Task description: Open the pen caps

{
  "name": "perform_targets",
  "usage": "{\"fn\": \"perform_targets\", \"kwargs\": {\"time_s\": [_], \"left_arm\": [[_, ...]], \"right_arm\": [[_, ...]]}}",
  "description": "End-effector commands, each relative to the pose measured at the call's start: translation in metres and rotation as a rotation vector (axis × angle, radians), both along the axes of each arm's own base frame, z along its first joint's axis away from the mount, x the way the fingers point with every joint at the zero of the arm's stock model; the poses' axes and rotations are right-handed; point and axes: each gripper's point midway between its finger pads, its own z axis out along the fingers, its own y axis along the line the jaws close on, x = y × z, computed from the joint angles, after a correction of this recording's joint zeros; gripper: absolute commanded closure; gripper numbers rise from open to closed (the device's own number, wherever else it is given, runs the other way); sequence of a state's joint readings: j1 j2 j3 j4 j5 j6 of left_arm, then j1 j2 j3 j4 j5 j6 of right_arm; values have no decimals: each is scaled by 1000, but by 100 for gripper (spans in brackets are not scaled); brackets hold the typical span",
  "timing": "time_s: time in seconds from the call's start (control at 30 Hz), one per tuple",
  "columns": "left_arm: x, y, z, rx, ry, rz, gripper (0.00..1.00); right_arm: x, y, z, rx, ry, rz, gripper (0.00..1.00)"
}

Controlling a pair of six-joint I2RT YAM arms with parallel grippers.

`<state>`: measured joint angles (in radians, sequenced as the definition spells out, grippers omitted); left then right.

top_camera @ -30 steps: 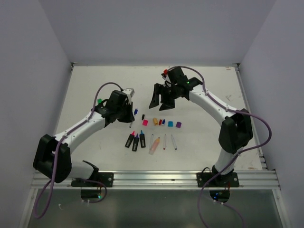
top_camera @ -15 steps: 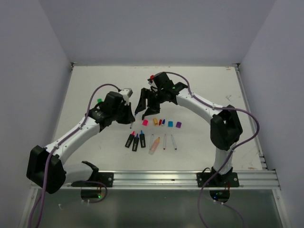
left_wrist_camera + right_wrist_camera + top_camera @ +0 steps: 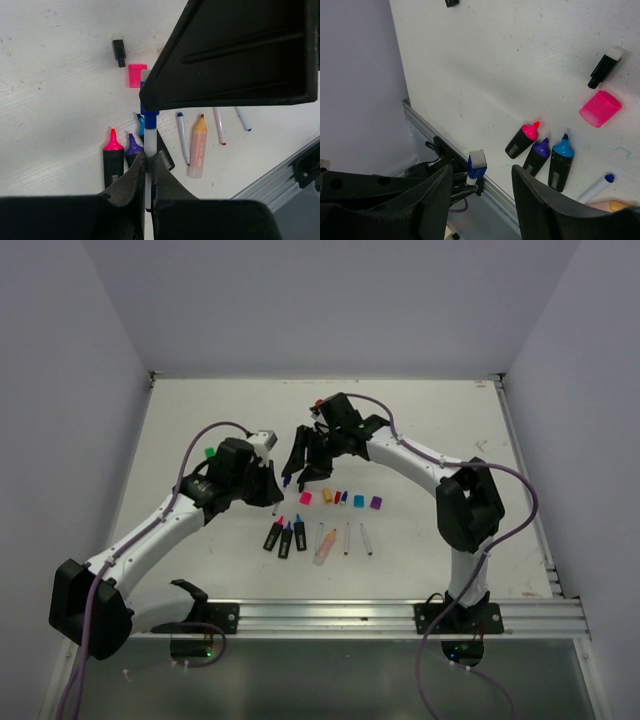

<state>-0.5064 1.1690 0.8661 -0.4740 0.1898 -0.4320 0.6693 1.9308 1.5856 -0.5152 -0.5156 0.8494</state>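
My left gripper (image 3: pixel 148 165) is shut on a white pen (image 3: pixel 150 142), held above the table with its blue cap (image 3: pixel 149 107) pointing away. In the right wrist view that blue cap (image 3: pixel 476 167) stands between the fingers of my right gripper (image 3: pixel 481 175), which is open with a gap on each side. From above, the two grippers meet at the table's middle, the left (image 3: pixel 275 490) and the right (image 3: pixel 302 465). Loose pen caps lie in a row: pink (image 3: pixel 306 498), orange (image 3: pixel 327 496), cyan (image 3: pixel 358 500), purple (image 3: pixel 376 503). A black cap (image 3: pixel 118 51) lies by the pink one (image 3: pixel 137 75).
Three uncapped highlighters, pink (image 3: pixel 273 534), purple (image 3: pixel 286 538) and blue (image 3: pixel 300 533), lie below the caps. Beside them are a peach pen (image 3: pixel 325 543) and three thin pens (image 3: pixel 347 538). A green cap (image 3: pixel 209 453) lies at the left. A metal rail (image 3: pixel 330 615) runs along the near edge.
My right gripper has swung left to the pen in my left gripper, and its jaws have narrowed around the blue cap. The left arm has shifted slightly left.
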Motion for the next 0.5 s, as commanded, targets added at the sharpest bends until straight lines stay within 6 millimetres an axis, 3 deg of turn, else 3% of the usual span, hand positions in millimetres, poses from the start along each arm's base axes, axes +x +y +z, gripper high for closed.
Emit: {"fn": "perform_targets", "kwargs": {"time_s": [0.0, 0.3, 0.4, 0.47], "left_arm": [[-9, -4, 5, -31, 5, -23, 100], [-7, -6, 8, -47, -8, -23, 100], [-7, -7, 8, -53, -7, -21, 100], [-8, -7, 8, -58, -3, -22, 100]], "right_arm": [[4, 14, 12, 48, -10, 9, 46], [-6, 19, -1, 24, 21, 36, 56], [-6, 18, -3, 18, 22, 39, 68], [-5, 19, -2, 18, 11, 49, 84]]}}
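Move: The blue cap of the pen you hold upright in the left gripper stands about 3 cm ahead of that hand, 2 cm right and 4 cm above. From the open right hand it is some 2 cm left, 1 cm back and 2 cm below. On the table about 14 cm under the right hand, the loose pink cap lies 2 cm ahead and 2 cm right, the small black cap 5 cm ahead and 1 cm right, and the blue-tipped marker roughly 7 cm back, level sideways. Keep the left gripper shut on the pen body and nearly still. Ease the right gripper down and to the left, about 2 cm in all and slightly back, so that its open fingers straddle the blue cap, hardly turning the wrist. Close the fingers steadily as you go, until the pads pinch the cap from both sides. ##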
